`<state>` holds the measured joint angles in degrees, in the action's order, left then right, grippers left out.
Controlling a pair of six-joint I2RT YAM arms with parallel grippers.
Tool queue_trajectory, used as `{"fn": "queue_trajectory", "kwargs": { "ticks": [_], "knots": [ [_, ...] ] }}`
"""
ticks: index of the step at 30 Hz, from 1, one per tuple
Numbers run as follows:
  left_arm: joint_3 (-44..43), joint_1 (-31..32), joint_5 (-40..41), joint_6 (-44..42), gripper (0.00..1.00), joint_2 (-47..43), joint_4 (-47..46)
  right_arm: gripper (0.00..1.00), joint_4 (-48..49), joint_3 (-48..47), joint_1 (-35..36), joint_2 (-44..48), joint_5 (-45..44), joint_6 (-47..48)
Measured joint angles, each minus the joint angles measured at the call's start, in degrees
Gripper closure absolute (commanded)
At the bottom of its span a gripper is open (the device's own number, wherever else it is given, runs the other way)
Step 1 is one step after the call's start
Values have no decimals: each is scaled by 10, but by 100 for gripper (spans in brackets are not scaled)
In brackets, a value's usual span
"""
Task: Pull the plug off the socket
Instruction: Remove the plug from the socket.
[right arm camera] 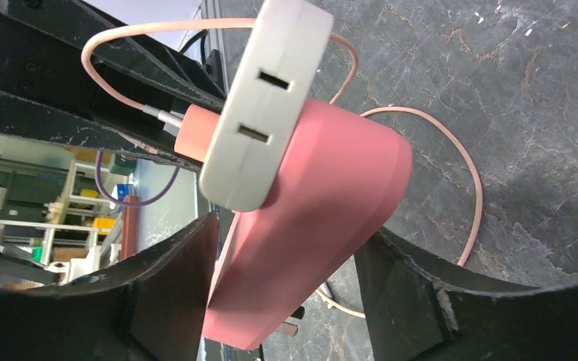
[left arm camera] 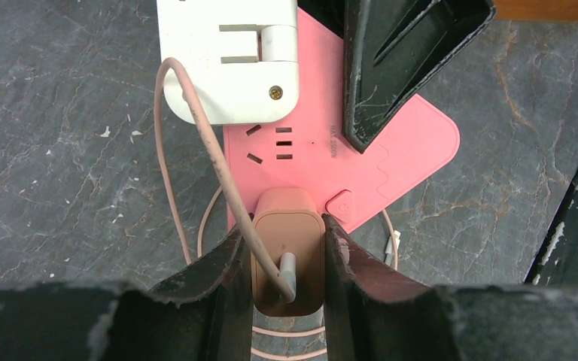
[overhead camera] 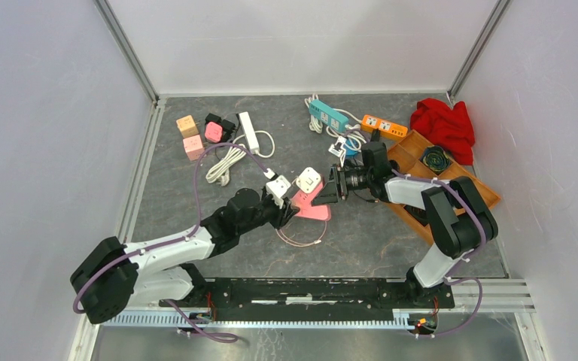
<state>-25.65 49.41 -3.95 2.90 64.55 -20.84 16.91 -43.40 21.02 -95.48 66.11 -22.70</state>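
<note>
A pink socket block (overhead camera: 314, 212) sits mid-table, carrying a white adapter (overhead camera: 308, 180) and a peach plug (left arm camera: 287, 248) with a thin pink cable (left arm camera: 196, 135). My left gripper (left arm camera: 286, 233) is shut on the peach plug, one finger pressed on each side. The plug is still seated in the socket (left arm camera: 399, 150). From the right, my right gripper (right arm camera: 286, 256) straddles the socket (right arm camera: 308, 210), which lies tilted across the gap with both fingers touching its sides. The white adapter (right arm camera: 271, 105) stands just beyond the right fingers.
A wooden tray (overhead camera: 414, 147) and a red cloth (overhead camera: 444, 124) are at the back right. Teal (overhead camera: 327, 114) and orange (overhead camera: 384, 126) power strips lie behind the right arm. A white power strip (overhead camera: 249, 131) and small coloured cubes (overhead camera: 192, 135) sit back left.
</note>
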Motion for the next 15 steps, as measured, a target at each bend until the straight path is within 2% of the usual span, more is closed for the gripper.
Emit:
{"fn": "queue_trajectory", "kwargs": {
  "ticks": [3, 7, 13, 15],
  "knots": [
    [-3, 4, 6, 0, 98, 5, -3, 50, 8, 2, 0, -2, 5, -18],
    [-8, 6, 10, -7, 98, 9, -2, 65, 19, 2, -1, -2, 5, -41],
    [-19, 10, 19, -41, 98, 9, 14, 98, 23, 2, -4, -10, -4, -76],
    [-22, 10, 20, -47, 98, 9, 17, 100, 27, 2, -4, -11, -4, -79]
  ]
}}
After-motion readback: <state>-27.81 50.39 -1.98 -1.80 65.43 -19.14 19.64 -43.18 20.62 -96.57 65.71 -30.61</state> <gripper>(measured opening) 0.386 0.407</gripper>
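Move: The right hand, fingers pointing left and still open, already straddles the pink socket; its middle is about 2 cm to the hand's left and 1 cm back, level with it. The white adapter on the socket stands about 4 cm ahead, 3 cm left and 2 cm up; the beige plug is about 7 cm left and 3 cm back. The left hand already holds that plug right at its fingertips, with the socket's middle about 5 cm to its right and 2 cm ahead. The right hand stays almost in place and shuts its fingers from about 0.7 to 0.4 of their opening until they stop on the pink socket, one pad on its socketed face and the other behind, while rolling some 5 degrees clockwise about its own fingers as seen from behind the hand. The left hand keeps its pinch on the beige plug, easing under 1 cm forward and up with a similar clockwise roll of about 5 degrees about its own fingers. ##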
